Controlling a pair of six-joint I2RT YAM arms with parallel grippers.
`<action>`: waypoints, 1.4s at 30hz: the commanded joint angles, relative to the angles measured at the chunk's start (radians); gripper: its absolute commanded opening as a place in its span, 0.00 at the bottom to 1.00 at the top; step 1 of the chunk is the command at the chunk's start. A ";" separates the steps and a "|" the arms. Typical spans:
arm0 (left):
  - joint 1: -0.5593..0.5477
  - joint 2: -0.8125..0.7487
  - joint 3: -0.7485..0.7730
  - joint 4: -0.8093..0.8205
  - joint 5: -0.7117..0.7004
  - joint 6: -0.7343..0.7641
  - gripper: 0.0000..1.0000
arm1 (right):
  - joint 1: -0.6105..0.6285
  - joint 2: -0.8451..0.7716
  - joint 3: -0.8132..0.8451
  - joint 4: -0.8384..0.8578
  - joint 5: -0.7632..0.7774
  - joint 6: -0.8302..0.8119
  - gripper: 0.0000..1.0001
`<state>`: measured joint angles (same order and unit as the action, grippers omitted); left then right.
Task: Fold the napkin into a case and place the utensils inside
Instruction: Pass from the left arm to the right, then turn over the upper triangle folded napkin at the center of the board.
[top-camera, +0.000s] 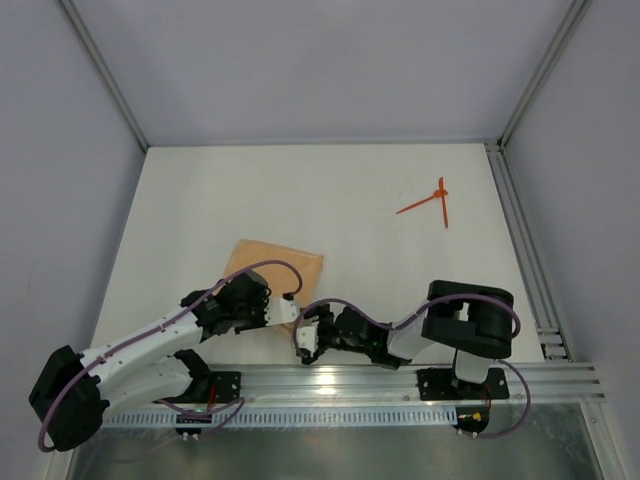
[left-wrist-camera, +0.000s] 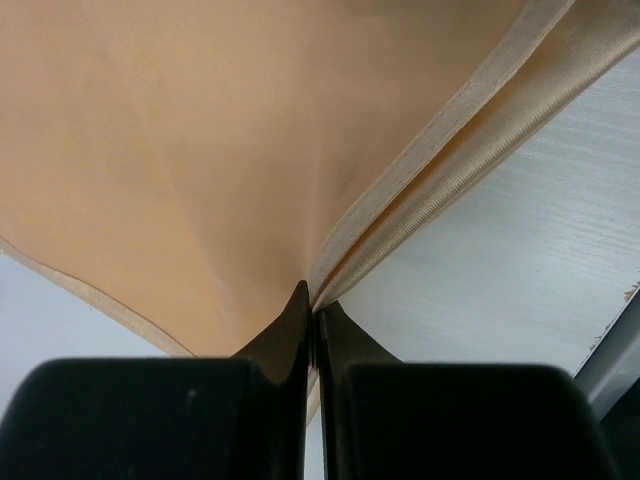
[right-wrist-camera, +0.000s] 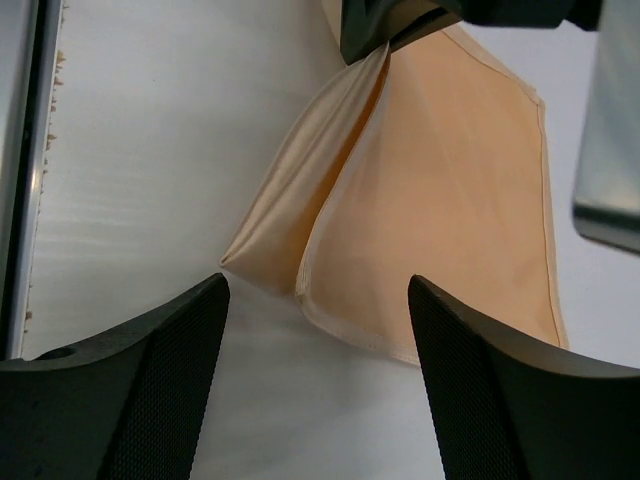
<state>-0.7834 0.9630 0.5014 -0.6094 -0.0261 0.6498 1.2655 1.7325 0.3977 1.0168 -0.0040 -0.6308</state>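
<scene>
The peach-orange napkin (top-camera: 283, 266) lies near the table's front, left of centre, with its near corner lifted. My left gripper (left-wrist-camera: 314, 308) is shut on that corner's hemmed edge, and two layers of cloth (left-wrist-camera: 200, 150) fan away from the pinch. My right gripper (right-wrist-camera: 318, 300) stands open just short of the napkin's (right-wrist-camera: 450, 190) hanging folds, touching nothing. In the overhead view it (top-camera: 305, 338) sits right beside the left gripper (top-camera: 291, 311). The cloth shows no case shape. The two orange-red utensils (top-camera: 430, 203) lie crossed at the far right, away from both arms.
An aluminium rail (top-camera: 400, 380) runs along the near edge under the arm bases, and a second rail (top-camera: 522, 250) lines the right side. Grey walls close in the white table (top-camera: 300, 190) on three sides.
</scene>
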 joint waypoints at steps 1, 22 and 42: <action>-0.004 -0.001 0.048 -0.023 0.023 -0.025 0.00 | 0.026 0.056 0.032 0.189 0.099 -0.032 0.77; -0.004 0.023 0.091 -0.067 0.100 -0.047 0.00 | 0.081 0.167 0.030 0.266 0.249 0.060 0.31; -0.002 -0.086 0.216 -0.268 0.226 -0.142 0.74 | -0.081 -0.257 0.193 -0.459 -0.076 0.451 0.03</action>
<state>-0.7834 0.9031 0.6617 -0.8307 0.1513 0.5331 1.2144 1.5169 0.5121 0.7334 0.0250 -0.2802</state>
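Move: The folded napkin edge, held up by the left fingers, has its near stretch right at the open right gripper: about 3 cm to the right hand's left, 1 cm ahead and 1 cm lower. The left hand is bringing it to the right gripper, some 9 cm to the left hand's right and 2 cm back. The napkin's flat part lies about 10 cm ahead of the right hand, 6 cm left, 4 cm lower; the metal rail is roughly 9 cm behind. Right hand eases left, pinches the napkin edge and lifts about 7 cm; left backs off, opening and rising. ##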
